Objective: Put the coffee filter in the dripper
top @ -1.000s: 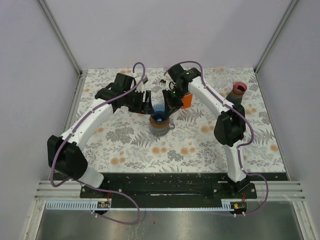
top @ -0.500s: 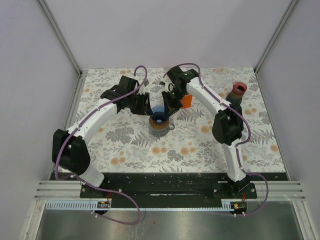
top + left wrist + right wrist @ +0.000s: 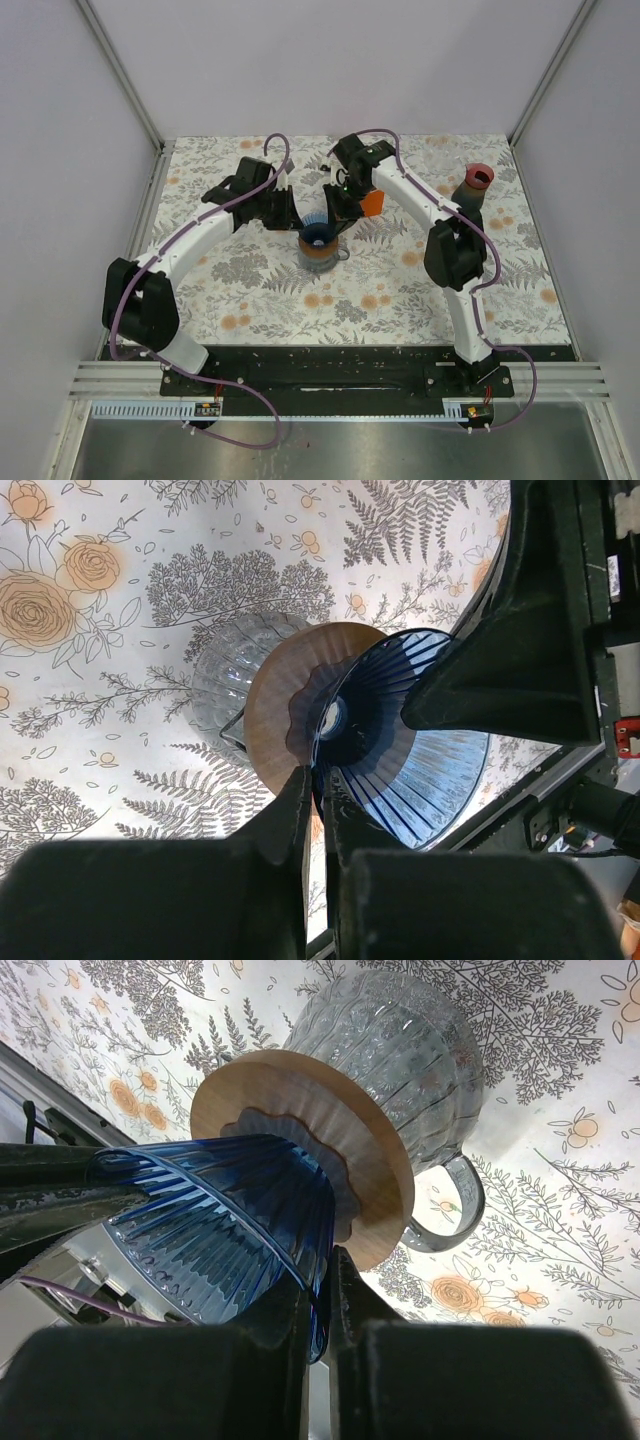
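Observation:
A blue ribbed dripper (image 3: pixel 319 234) with a round wooden collar (image 3: pixel 272 695) sits on a ribbed glass mug (image 3: pixel 400 1050) at the middle of the flowered table. My left gripper (image 3: pixel 322 798) is shut on the dripper's (image 3: pixel 420 770) rim from the left side. From the opposite side my right gripper (image 3: pixel 326 1272) pinches the same blue rim (image 3: pixel 220 1220). In the top view the left gripper (image 3: pixel 296 212) and the right gripper (image 3: pixel 334 208) flank the cone. The coffee filter is out of view in every frame.
An orange block (image 3: pixel 373 203) lies just behind the right gripper. A dark red cup on a brown stand (image 3: pixel 476 184) is at the back right. Metal frame rails (image 3: pixel 150 190) border the table.
My left gripper has moved down and shut on the dripper's rim. The right gripper has kept its hold and barely shifted.

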Controlling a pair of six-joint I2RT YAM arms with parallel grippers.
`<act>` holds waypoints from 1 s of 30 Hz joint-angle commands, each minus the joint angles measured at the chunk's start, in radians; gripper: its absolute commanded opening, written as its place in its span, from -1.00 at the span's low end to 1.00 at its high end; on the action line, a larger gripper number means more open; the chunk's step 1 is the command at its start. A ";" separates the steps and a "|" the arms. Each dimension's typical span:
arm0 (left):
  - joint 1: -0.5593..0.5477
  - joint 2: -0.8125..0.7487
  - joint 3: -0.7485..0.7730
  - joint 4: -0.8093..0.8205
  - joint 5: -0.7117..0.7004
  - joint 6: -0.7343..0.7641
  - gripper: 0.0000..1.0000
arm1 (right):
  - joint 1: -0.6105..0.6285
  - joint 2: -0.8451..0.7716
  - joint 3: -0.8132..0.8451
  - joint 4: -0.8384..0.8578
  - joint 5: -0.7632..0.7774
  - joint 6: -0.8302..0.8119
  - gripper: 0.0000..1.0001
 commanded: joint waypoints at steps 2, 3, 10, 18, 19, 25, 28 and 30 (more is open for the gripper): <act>0.003 0.074 -0.110 -0.091 -0.086 0.071 -1.00 | 0.010 0.052 -0.067 0.008 0.020 -0.044 -1.00; 0.003 0.079 -0.114 -0.093 -0.092 0.074 -1.00 | 0.010 0.054 -0.082 0.015 0.020 -0.041 -1.00; 0.003 0.094 -0.053 -0.129 -0.115 0.094 -1.00 | 0.009 0.043 -0.101 0.029 0.011 -0.040 -1.00; 0.003 0.069 0.118 -0.195 -0.088 0.105 -0.74 | 0.010 0.005 0.026 0.003 -0.004 -0.034 -0.46; 0.003 0.068 0.127 -0.201 -0.089 0.106 -0.70 | 0.007 0.000 0.042 0.000 -0.010 -0.034 -0.42; 0.003 0.060 0.176 -0.224 -0.088 0.128 -0.39 | 0.007 0.006 0.151 -0.034 -0.003 -0.041 -0.14; 0.003 0.051 0.202 -0.226 -0.075 0.139 -0.28 | 0.007 0.029 0.207 -0.066 0.003 -0.053 -0.10; 0.003 0.045 0.212 -0.226 -0.074 0.146 -0.21 | 0.009 0.046 0.250 -0.099 0.017 -0.064 -0.07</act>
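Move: The blue dripper, already seated point-down in the wooden collar and held by its rim from both sides, has its middle about 4 cm to the left hand's right, 1 cm back and 4 cm below; from the right hand it lies some 4 cm left, 1 cm back and 4 cm below. From either hand, the collar is equally far across and back but about 6 cm down, the carafe about 11 cm down. The orange filter box stands roughly 15 cm ahead of the right hand, 9 cm to its right and 10 cm lower. The dripper's rim stays pinched at both sides while the hands settle barely half a centimetre onto the collar; then both grippers open about a third of their range. The right hand lets go and rises about 4 cm, drifting slightly forward, while the left slides some 2 cm outward to the left and rolls nearly 10 degrees, its fingers parting around the rim. ##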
